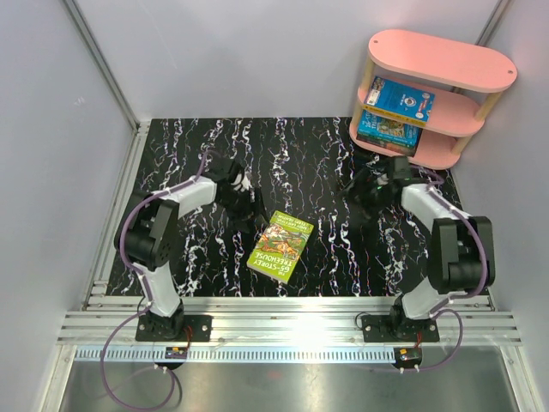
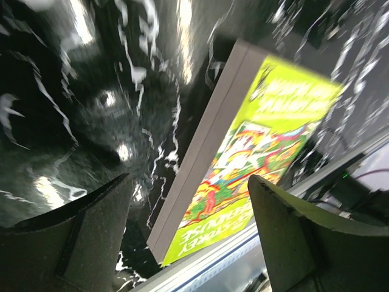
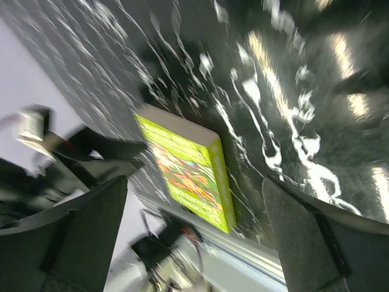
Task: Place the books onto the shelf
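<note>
A yellow-green book [image 1: 280, 246] lies flat on the black marbled table [image 1: 189, 146], between the two arms. In the left wrist view this book [image 2: 261, 140] shows ahead of the open fingers. It also shows in the right wrist view [image 3: 185, 167]. The pink shelf [image 1: 446, 58] stands at the back right. One blue book [image 1: 401, 100] rests on its middle board and another [image 1: 389, 133] on its bottom board. My left gripper [image 1: 244, 199] hovers just up-left of the yellow-green book, open and empty [image 2: 189, 179]. My right gripper [image 1: 371, 190] is in front of the shelf, open and empty [image 3: 196, 182].
An aluminium rail [image 1: 292, 330] runs along the near edge, where both arm bases are bolted. Grey walls close the left, back and right sides. The shelf's top board is bare.
</note>
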Robot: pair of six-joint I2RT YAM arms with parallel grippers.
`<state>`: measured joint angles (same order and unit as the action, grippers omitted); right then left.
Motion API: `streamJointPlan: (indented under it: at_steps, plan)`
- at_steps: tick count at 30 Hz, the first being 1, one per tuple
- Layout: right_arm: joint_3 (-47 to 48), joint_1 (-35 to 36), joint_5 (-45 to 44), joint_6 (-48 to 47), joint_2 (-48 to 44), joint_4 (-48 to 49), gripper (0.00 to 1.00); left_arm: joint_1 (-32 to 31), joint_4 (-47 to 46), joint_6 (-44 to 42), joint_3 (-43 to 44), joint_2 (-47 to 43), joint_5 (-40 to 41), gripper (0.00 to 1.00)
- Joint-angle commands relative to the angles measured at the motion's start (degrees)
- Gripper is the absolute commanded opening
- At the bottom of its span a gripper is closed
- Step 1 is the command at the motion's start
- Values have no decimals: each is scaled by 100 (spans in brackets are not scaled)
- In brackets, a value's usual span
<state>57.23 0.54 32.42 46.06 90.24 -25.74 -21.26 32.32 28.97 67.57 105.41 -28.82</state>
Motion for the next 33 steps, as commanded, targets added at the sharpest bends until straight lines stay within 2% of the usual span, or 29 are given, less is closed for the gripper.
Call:
streamJointPlan:
  at_steps: [1, 4, 10, 18, 19, 20, 23, 26, 30, 33]
  plan:
    - [-194, 831, -78, -449, 362, -345, 100, -186, -128, -208, -261, -178, 34, 79]
    - [-492, 1333, -44, -221, 503, 129, 100, -282, -295, -181, -525, -152, -80, 79]
    - [-1064, 1704, 273, 227, 916, 1175, 100, -572, -524, -164, -675, 6, -326, 79]
    - [-1004, 2213, 484, 579, 1901, 2081, 100, -863, -770, -85, -622, -143, -668, 77]
    - [-1004, 2240, 484, 614, 1953, 2116, 100, -854, -771, -76, -570, -195, -686, 76]
    - [-1030, 2258, 484, 640, 2006, 2151, 100, -854, -797, -67, -552, -326, -730, 70]
    - [-1249, 2311, 484, 781, 1954, 2371, 100, -854, -955, 29, -491, -494, -923, 66]
    - [-1399, 2311, 484, 895, 1901, 2494, 100, -845, -1288, 205, -525, -644, -1161, 61]
    - [-1443, 2319, 449, 896, 1831, 2416, 100, -854, -2042, 565, -727, -749, -1573, 50]
    - [-1460, 2319, 423, 869, 1787, 2345, 100, -854, -2151, 698, -763, -697, -1653, 48]
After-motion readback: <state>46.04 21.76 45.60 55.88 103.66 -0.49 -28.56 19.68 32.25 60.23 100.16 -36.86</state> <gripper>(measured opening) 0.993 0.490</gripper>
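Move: The last green book lies flat, its middle about 7 cm back and 7 cm to the right of the open left gripper, some 4 cm lower. From the open right gripper, the same book is about 24 cm to the left, 12 cm back and 9 cm lower. The books already on the bottom shelf board stand some 19 cm ahead of the right gripper and 8 cm to its right, about 4 cm lower. Bring the left gripper about 5 cm back and 4 cm right, sinking slightly, until its open fingers straddle the green book's left long edge; close to pinch it, then raise it some 3 cm. Meanwhile sweep the right gripper 14 cm left, 8 cm back and 7 cm down towards the book's far right corner, turning about 20 degrees counter-clockwise, and keep it waiting there wide open. ##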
